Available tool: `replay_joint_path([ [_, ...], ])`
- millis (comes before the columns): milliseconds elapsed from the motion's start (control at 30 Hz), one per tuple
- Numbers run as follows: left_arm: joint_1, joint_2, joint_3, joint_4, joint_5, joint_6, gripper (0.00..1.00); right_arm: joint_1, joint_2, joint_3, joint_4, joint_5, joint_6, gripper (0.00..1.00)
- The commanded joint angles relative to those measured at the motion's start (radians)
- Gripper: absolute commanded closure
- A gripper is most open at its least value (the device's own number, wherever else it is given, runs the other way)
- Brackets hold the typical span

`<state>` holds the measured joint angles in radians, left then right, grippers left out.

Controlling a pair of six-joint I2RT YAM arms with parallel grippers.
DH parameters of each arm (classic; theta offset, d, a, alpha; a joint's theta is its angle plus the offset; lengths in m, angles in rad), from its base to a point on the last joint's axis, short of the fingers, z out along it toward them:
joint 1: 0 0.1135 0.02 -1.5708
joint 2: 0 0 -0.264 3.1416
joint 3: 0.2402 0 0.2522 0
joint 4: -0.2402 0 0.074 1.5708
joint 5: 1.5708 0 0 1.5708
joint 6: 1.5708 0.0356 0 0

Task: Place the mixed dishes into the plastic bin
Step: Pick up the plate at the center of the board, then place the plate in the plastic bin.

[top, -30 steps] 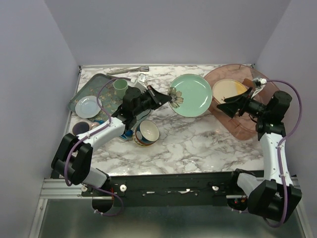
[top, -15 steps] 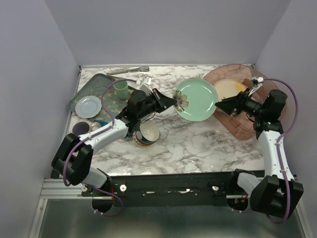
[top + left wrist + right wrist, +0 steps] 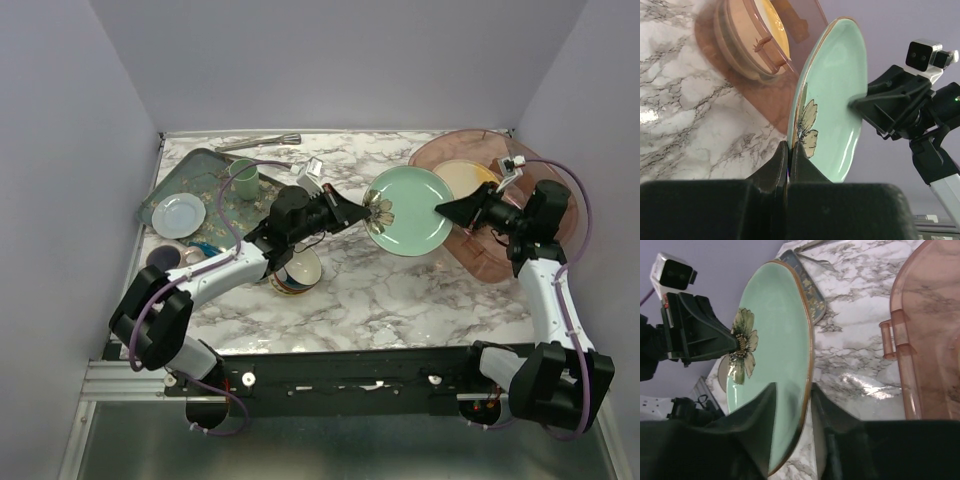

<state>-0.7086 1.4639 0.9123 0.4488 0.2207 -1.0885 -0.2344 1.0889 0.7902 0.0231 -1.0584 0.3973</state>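
A mint green plate (image 3: 405, 210) with a flower print hangs roughly flat above the table, between my two grippers. My left gripper (image 3: 362, 213) is shut on its left rim beside the flower (image 3: 789, 145). My right gripper (image 3: 440, 210) has its jaws against both sides of the opposite rim (image 3: 794, 390). The plastic bin (image 3: 500, 265) lies just right of the plate, with a yellow-and-cream plate (image 3: 462, 178) inside. A blue-yellow bowl (image 3: 293, 272) sits on the table under my left arm.
A dark-green floral tray (image 3: 200, 165) at the back left carries a green cup (image 3: 243, 178) and a small pale plate (image 3: 180, 213). A dark round dish (image 3: 163, 258) sits near the left edge. A metal utensil (image 3: 260, 142) lies by the back wall.
My left gripper has carried the mint green plate to the right, toward the bin. My right gripper has stayed almost in place and narrowed its jaws around the plate's right rim.
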Motion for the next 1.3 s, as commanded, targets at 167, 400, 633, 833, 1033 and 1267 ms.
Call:
replay_joint_path([
  [167,-0.02,-0.013,0.079,0.147,-0.015,0.03,1.0,0.006,0.006,-0.011,0.046,-0.015,0.1,1.0],
  [400,-0.002,-0.108,0.039,0.134,0.003,0.211,0.36,-0.022,-0.004,-0.019,0.086,-0.052,0.161,1.0],
  [633,0.064,-0.264,0.004,-0.051,-0.073,0.366,0.01,-0.072,-0.011,-0.046,0.153,-0.078,0.218,1.0],
  [833,0.168,-0.405,-0.026,-0.225,-0.05,0.391,0.01,-0.121,-0.014,-0.049,0.175,-0.084,0.235,1.0],
  [1033,0.225,-0.511,0.052,-0.557,-0.072,0.542,0.01,-0.181,-0.001,-0.037,0.182,-0.081,0.264,1.0],
  [1267,0.227,-0.606,0.093,-0.874,-0.162,0.837,0.01,-0.206,0.063,-0.002,0.182,-0.029,0.285,0.99],
])
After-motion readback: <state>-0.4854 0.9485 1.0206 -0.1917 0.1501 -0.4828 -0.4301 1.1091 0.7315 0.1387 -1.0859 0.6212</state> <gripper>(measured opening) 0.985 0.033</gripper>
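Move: The green plate hangs between the hands, its middle about 8 cm right of the left hand, which grips its left rim, and 7 cm left of the right hand, level with both in reach and height. From the right hand the plastic bin's middle lies some 17 cm right, 2 cm ahead and 13 below; the yellow plate in it is 10 cm right, 7 ahead, 13 below. The bowls lie roughly 15 cm left, 13 back and 14 below the left hand. The right fingers finish closing and pinch the green plate's right rim; only then does the left hand open wide and let go of the left rim. The left hand rises clear, then swings left some 16 cm towards the tray side, sinking a little at the end as it tips up and rolls. Keeping its pinch, the right hand draws the plate about 5 cm right, towards the bin, turning slightly clockwise. ##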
